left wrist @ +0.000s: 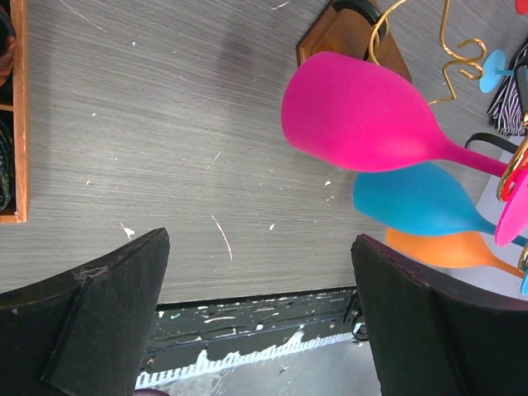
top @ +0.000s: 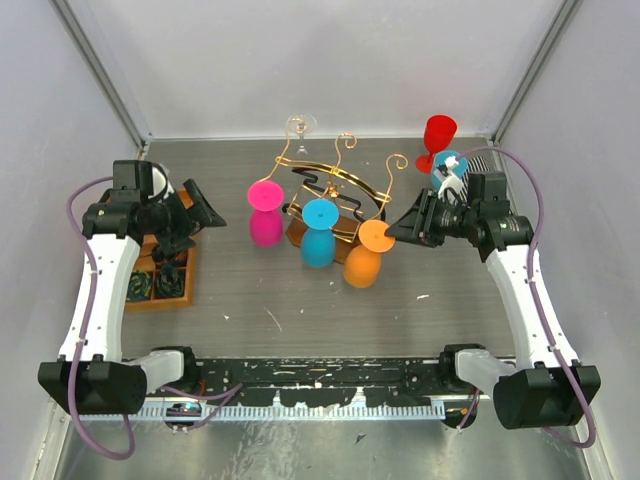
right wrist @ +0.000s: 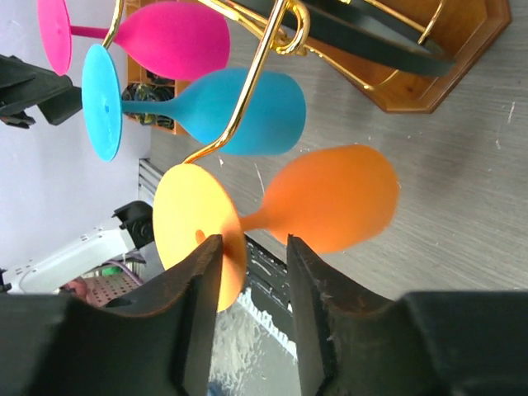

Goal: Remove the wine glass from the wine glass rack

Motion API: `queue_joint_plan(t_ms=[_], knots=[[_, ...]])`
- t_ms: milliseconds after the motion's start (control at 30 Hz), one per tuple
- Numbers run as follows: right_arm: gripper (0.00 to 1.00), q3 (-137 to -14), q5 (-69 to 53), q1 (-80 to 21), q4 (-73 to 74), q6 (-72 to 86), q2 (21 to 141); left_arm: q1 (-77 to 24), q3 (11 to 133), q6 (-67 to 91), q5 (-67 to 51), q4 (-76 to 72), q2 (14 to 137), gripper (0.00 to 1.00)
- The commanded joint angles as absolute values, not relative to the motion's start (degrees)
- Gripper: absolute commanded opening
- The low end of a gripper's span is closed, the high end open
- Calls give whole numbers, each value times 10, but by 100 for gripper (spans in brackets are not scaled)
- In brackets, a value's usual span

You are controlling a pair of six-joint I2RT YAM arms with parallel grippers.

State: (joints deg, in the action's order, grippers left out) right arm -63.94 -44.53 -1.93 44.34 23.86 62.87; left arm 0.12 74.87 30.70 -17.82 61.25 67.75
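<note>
The wine glass rack [top: 335,178] of gold wire stands mid-table on a wooden base [right wrist: 429,58]. Three glasses hang upside down from it: pink [top: 265,225], blue [top: 318,245] and orange [top: 362,266]. My right gripper [top: 393,232] reaches in from the right at the orange wine glass [right wrist: 330,206]. Its jaws are partly closed and straddle the round foot [right wrist: 190,223]. One finger [right wrist: 194,289] lies against the foot's outer face. A gap shows between the foot and the other finger. My left gripper [top: 205,215] hangs wide open left of the rack, holding nothing [left wrist: 260,247].
A red glass [top: 438,135] and a light-blue one [top: 448,165] stand at the back right, behind my right arm. A clear glass [top: 300,125] stands behind the rack. An orange wooden tray [top: 165,290] lies under my left arm.
</note>
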Motion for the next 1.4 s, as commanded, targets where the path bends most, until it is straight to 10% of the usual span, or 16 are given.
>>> queue_joint_plan(t_ms=[0, 267, 1367], knots=[[34, -636, -454, -27, 445, 219, 606, 1, 766, 305, -193, 624, 664, 99], [1, -642, -480, -27, 434, 222, 604, 1, 766, 305, -193, 624, 664, 99], [1, -684, -509, -27, 280, 360, 653, 1, 769, 294, -187, 634, 667, 99]])
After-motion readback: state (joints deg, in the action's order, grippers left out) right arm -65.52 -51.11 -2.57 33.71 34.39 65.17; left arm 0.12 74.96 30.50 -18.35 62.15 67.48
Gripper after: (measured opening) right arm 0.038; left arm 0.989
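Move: The right hand's half-open fingertips already straddle the near rim of the foot of the orange wine glass, which hangs bowl-down with its middle about 6 cm left, 2 cm back and 8 cm below. The blue glass hangs roughly 18 cm left, 4 cm ahead and 8 cm below, while the rack's middle is some 15 cm left, 11 cm ahead and 10 cm below. From the left hand the orange glass is about 39 cm right, 2 cm back and 6 cm below. The right fingers close on the thin rim of the orange glass's foot, pinching it from the right side while the hand backs off barely 1 cm and starts to rise. Keeping that pinch, the hand goes on up to about 4 cm above where it began, with some 2 cm of travel to the left and a turn forward of roughly 3 cm, rolling about 10 degrees so its left side lifts. ##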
